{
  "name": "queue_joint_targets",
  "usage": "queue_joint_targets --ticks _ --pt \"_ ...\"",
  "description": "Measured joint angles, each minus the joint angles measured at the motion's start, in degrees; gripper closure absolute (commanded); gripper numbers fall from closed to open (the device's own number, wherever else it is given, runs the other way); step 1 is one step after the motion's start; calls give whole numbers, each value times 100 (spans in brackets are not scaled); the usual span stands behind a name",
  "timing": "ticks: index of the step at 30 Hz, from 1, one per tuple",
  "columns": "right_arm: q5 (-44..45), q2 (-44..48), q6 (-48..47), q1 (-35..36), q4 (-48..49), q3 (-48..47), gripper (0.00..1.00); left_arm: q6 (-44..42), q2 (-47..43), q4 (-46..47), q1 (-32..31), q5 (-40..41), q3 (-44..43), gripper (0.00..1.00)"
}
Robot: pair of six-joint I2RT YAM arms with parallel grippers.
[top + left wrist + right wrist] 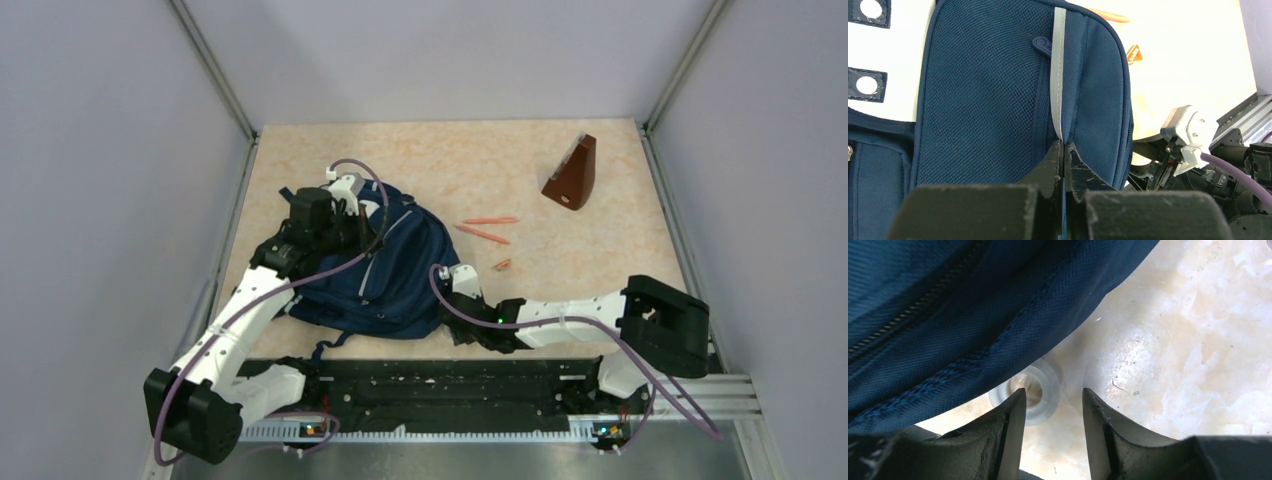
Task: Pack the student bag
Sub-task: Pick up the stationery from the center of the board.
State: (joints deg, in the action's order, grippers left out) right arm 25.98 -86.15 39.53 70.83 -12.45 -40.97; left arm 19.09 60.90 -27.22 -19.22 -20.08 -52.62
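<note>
The navy student bag lies on the tabletop at the left. In the left wrist view its mesh front pocket and grey trim stripe fill the frame. My left gripper is shut on a fold of the bag's fabric right at that stripe. My right gripper stands open low over the table by the bag's lower right edge, with the right side of a translucent plastic ring between its fingers. The ring lies on the table partly under the bag's edge, just behind my right gripper's left finger.
Two orange pencils and a short orange piece lie right of the bag. A brown wedge-shaped object stands at the back right. Metal frame posts and grey walls border the table.
</note>
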Motion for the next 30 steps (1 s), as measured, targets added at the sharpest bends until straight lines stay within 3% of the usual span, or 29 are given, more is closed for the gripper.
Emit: queue_joint_targets --ticks 5,17,30 --pt "94 -96 50 4 -79 -33 60 0 -4 0 0 2 0 100" --pt "304 -138 127 33 -129 -42 84 0 -42 -7 0 24 0 100" --pt "651 417 151 -133 -629 140 89 0 -44 -22 0 46 0 100"
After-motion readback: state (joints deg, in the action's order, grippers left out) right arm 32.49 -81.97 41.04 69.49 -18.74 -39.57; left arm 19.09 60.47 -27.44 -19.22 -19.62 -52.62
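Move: The clear tape roll of the stationery lies at the right hand's open fingertips, about 1 cm left, 1 cm back and 1 cm below, partly under the bag's edge. The bag's middle is some 13 cm ahead and 18 cm left; the small orange packet about 14 cm ahead and 10 cm right, the orange pencils some 22 cm ahead and 6 cm right. From the left hand, the roll is roughly 19 cm back, 16 cm right and 18 cm lower. The right fingers close on the near-side wall of the tape roll and pinch it, one finger inside the ring and one outside, staying almost in place low at the table. Keeping that grip, the hand then draws away from the bag, about 3 cm to the right with a little forward, just starting to rise. The left hand stays put, still holding the bag. ##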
